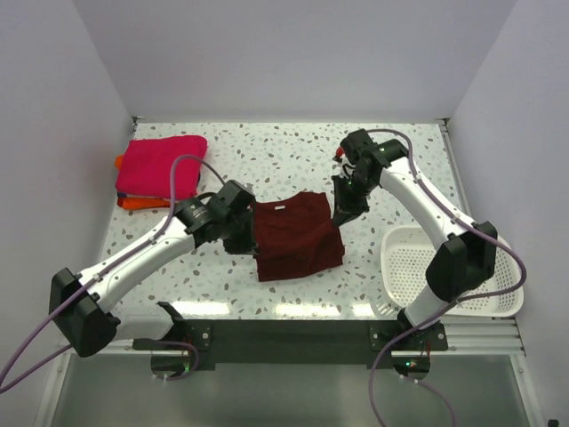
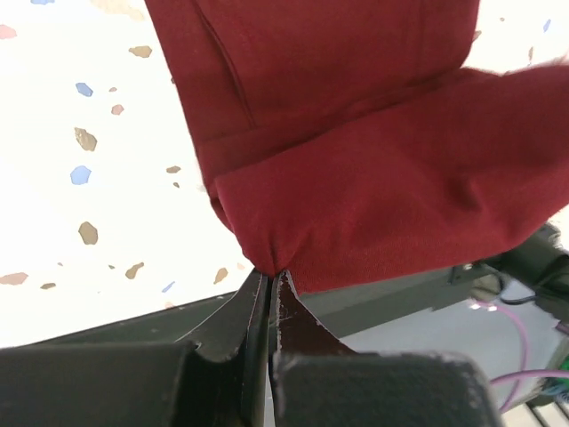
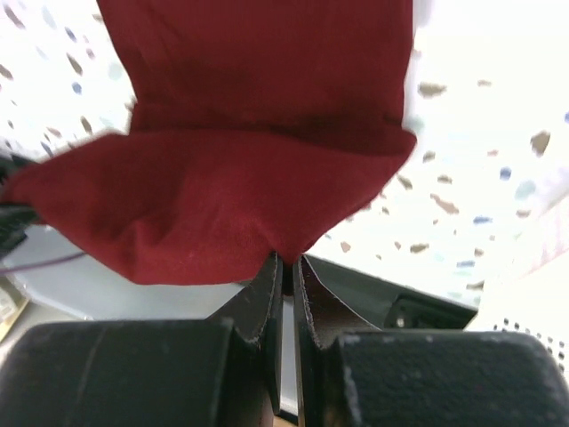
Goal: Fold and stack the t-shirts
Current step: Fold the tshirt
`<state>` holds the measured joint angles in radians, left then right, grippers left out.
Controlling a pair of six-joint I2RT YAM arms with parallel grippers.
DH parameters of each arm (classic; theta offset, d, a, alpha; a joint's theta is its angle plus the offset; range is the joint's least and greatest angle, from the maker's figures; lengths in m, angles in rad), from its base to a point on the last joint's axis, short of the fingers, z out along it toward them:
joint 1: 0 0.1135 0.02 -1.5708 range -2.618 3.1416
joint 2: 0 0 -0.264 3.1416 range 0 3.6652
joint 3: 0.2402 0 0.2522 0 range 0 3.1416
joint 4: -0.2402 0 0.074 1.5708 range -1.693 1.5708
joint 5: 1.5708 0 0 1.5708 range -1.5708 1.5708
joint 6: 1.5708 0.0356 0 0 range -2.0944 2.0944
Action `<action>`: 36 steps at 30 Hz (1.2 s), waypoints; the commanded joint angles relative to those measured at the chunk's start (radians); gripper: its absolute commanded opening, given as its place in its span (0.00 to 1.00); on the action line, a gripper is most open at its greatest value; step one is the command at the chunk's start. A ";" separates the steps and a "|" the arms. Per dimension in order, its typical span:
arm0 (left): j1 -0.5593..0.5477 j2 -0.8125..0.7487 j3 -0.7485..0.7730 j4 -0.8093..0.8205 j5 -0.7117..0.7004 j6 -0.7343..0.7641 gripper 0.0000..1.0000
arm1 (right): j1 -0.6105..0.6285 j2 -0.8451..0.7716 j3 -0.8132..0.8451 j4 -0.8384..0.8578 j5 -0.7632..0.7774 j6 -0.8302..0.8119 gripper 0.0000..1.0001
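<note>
The dark maroon t-shirt [image 1: 296, 236] lies partly folded at the middle of the table, its near part lifted. My left gripper [image 1: 243, 233] is shut on its left edge; the left wrist view shows the cloth [image 2: 373, 151] pinched between the fingertips [image 2: 273, 277]. My right gripper [image 1: 340, 213] is shut on the right edge, and the right wrist view shows the maroon cloth [image 3: 240, 169] pinched at the tips [image 3: 287, 260]. A magenta-pink folded t-shirt [image 1: 162, 166] rests on an orange one [image 1: 133, 203] at the back left.
A white slotted basket [image 1: 449, 271] stands at the front right, under the right arm's elbow. The speckled table [image 1: 284, 151] ends at white walls on three sides. Cables loop off both arms.
</note>
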<state>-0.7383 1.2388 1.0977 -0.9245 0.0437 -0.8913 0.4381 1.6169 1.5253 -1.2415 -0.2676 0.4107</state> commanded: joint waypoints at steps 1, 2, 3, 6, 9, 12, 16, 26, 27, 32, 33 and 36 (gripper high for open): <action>0.034 0.040 0.024 0.058 0.039 0.098 0.00 | -0.001 0.041 0.099 0.056 0.030 0.004 0.00; 0.048 0.048 0.019 0.064 0.041 0.104 0.00 | -0.002 0.057 0.123 0.059 0.042 -0.004 0.00; 0.062 0.051 0.010 0.072 0.048 0.118 0.00 | -0.006 0.090 0.134 0.066 0.044 -0.009 0.00; 0.123 0.067 -0.007 0.113 0.073 0.149 0.00 | -0.012 0.150 0.179 0.082 0.047 -0.016 0.00; 0.168 0.106 -0.004 0.157 0.093 0.178 0.00 | -0.018 0.193 0.228 0.089 0.050 -0.018 0.00; 0.201 0.165 0.030 0.182 0.101 0.206 0.00 | -0.027 0.256 0.291 0.097 0.047 -0.016 0.00; 0.269 0.247 0.074 0.239 0.104 0.232 0.00 | -0.041 0.343 0.400 0.102 0.053 -0.015 0.00; 0.382 0.511 0.352 0.302 0.012 0.307 0.79 | -0.101 0.636 0.691 0.126 0.128 -0.012 0.36; 0.387 0.511 0.387 0.290 0.002 0.308 0.96 | -0.101 0.640 0.705 0.119 0.133 -0.018 0.52; 0.392 0.418 0.289 0.358 0.033 0.289 1.00 | -0.101 0.493 0.537 0.250 0.148 -0.044 0.67; 0.392 0.403 0.221 0.375 0.044 0.284 1.00 | -0.099 0.463 0.503 0.287 0.137 -0.047 0.67; 0.392 0.328 0.083 0.446 0.074 0.250 1.00 | -0.095 0.387 0.391 0.312 0.111 -0.065 0.66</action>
<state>-0.3519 1.6417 1.2938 -0.5575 0.0818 -0.6197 0.3347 2.1284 1.9804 -1.0012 -0.1417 0.3767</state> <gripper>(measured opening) 0.997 0.666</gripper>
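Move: Both hands hold the raised edge of the maroon t-shirt about 6 cm above the table. For the left hand, the shirt's far left corner lies roughly 15 cm ahead and 1 cm left, with the collar tag 15 cm ahead and 7 cm right; the red stack is some 25 cm ahead and 26 cm left. For the right hand, the far right corner lies about 11 cm ahead and 3 cm left, with the white basket 10 cm back and 32 cm right. Still pinching the t-shirt's edge, both hands swing it forward some 20 cm over the lower layer towards the collar end, sinking about 6 cm as they go and drifting slightly left. Late in the reach the fingers open, the left just before the right, and let the cloth go; then both hands ease up and a little back, fingers tipping about 10 degrees outward. ##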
